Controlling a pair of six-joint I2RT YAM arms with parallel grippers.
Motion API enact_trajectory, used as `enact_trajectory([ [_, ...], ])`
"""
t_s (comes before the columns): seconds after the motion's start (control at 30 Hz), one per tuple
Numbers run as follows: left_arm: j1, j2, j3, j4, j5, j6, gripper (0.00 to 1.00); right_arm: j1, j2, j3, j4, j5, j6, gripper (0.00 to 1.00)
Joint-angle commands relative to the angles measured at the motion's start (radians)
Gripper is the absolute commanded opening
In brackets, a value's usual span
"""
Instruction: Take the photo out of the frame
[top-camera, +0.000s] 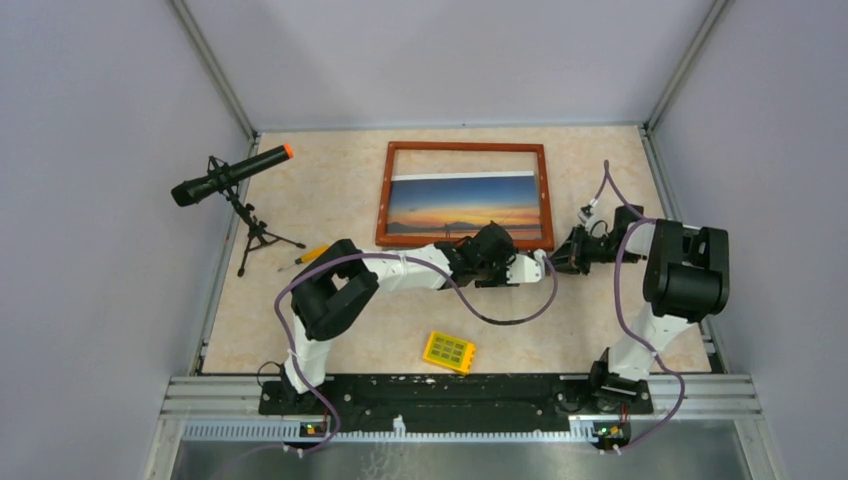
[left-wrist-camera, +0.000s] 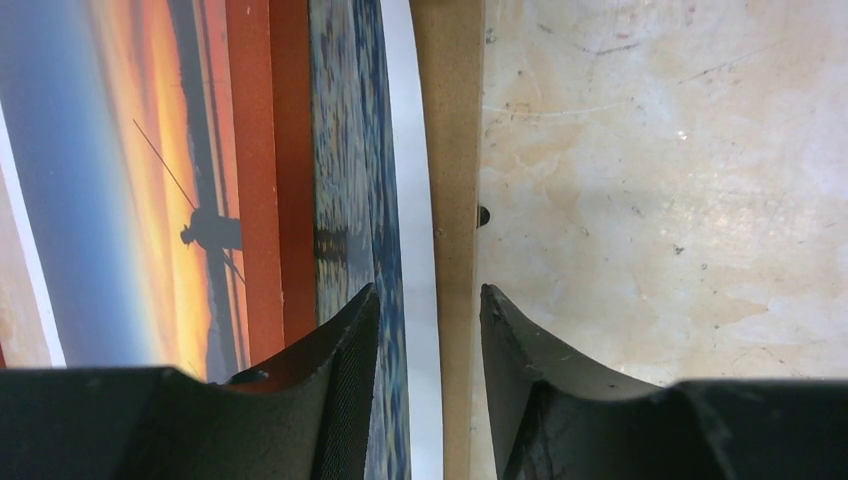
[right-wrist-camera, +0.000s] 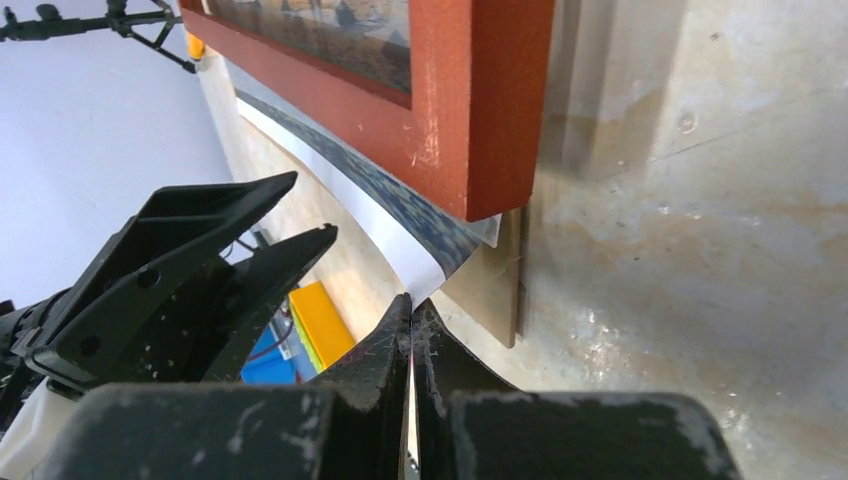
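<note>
The frame (top-camera: 465, 147), with its reddish-brown border, lies flat at the back of the table. The sunset photo (top-camera: 462, 205) has slid toward its near edge. In the right wrist view my right gripper (right-wrist-camera: 410, 300) is shut on the white corner of the photo (right-wrist-camera: 400, 250), just off the frame's corner (right-wrist-camera: 470, 100). My left gripper (left-wrist-camera: 428, 300) stands open astride the photo's white margin (left-wrist-camera: 405, 150) and the brown backing board (left-wrist-camera: 450, 150), with the frame's near rail (left-wrist-camera: 265, 150) to its left. From above, the left gripper (top-camera: 522, 267) and the right gripper (top-camera: 562, 256) meet at the frame's near right corner.
A black tube with an orange tip on a small tripod (top-camera: 232, 176) stands at the left. A yellow block (top-camera: 449, 351) lies near the arm bases. A small yellow-handled tool (top-camera: 314, 254) rests by the left arm. Grey walls close in the table on three sides.
</note>
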Motion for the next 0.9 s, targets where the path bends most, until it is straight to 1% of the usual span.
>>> enact_trajectory([
  [0.0,-0.007,-0.037,0.025,0.079,0.035,-0.014,0.47,-0.013,-0.069,-0.010,0.058,-0.087,0.021,0.00],
  [0.33,-0.017,0.010,0.045,0.119,0.005,-0.022,0.47,-0.013,-0.145,-0.038,0.103,-0.154,0.058,0.00],
  [0.5,-0.017,0.011,0.024,0.124,-0.018,-0.023,0.42,-0.015,-0.166,-0.042,0.101,-0.161,0.058,0.00],
  [0.57,-0.017,0.007,0.015,0.124,-0.009,-0.026,0.42,-0.015,-0.174,-0.038,0.085,-0.130,0.042,0.00],
  [0.67,-0.017,0.003,0.017,0.120,0.005,-0.034,0.42,-0.016,-0.186,-0.022,0.027,-0.028,0.007,0.01],
  [0.7,-0.016,0.001,0.018,0.116,0.009,-0.036,0.43,-0.017,-0.186,-0.012,-0.007,0.010,-0.018,0.13],
  [0.73,-0.018,-0.002,0.020,0.114,0.011,-0.038,0.44,-0.022,-0.183,-0.005,-0.049,0.037,-0.039,0.19],
  [0.8,-0.018,-0.008,0.020,0.106,0.024,-0.042,0.44,-0.034,-0.186,0.000,-0.088,0.075,-0.072,0.30],
  [0.87,-0.021,-0.016,0.016,0.100,0.050,-0.040,0.45,-0.039,-0.196,-0.010,-0.095,0.097,-0.087,0.36],
])
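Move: The right fingers are shut on the lifted near-right corner of the photo, at the fingertips. The wooden board's corner lies about 3 cm below them and 2 cm farther out. The frame's near-right corner is some 4 cm ahead, 2 cm to the left and 1 cm below. From the left hand, open over the photo's near border, the pinched corner is level in reach, about 6 cm to the right and 1 cm lower. Raise the right gripper nearly 5 cm from its pinch on the photo's corner, fingers shut and wrist tilting slightly, then open the fingers and sink about 2 cm, a little back and to the right, clear of the photo. Meanwhile shift the left gripper some 2 cm right along the near border and 1 cm up, fingers kept open. ##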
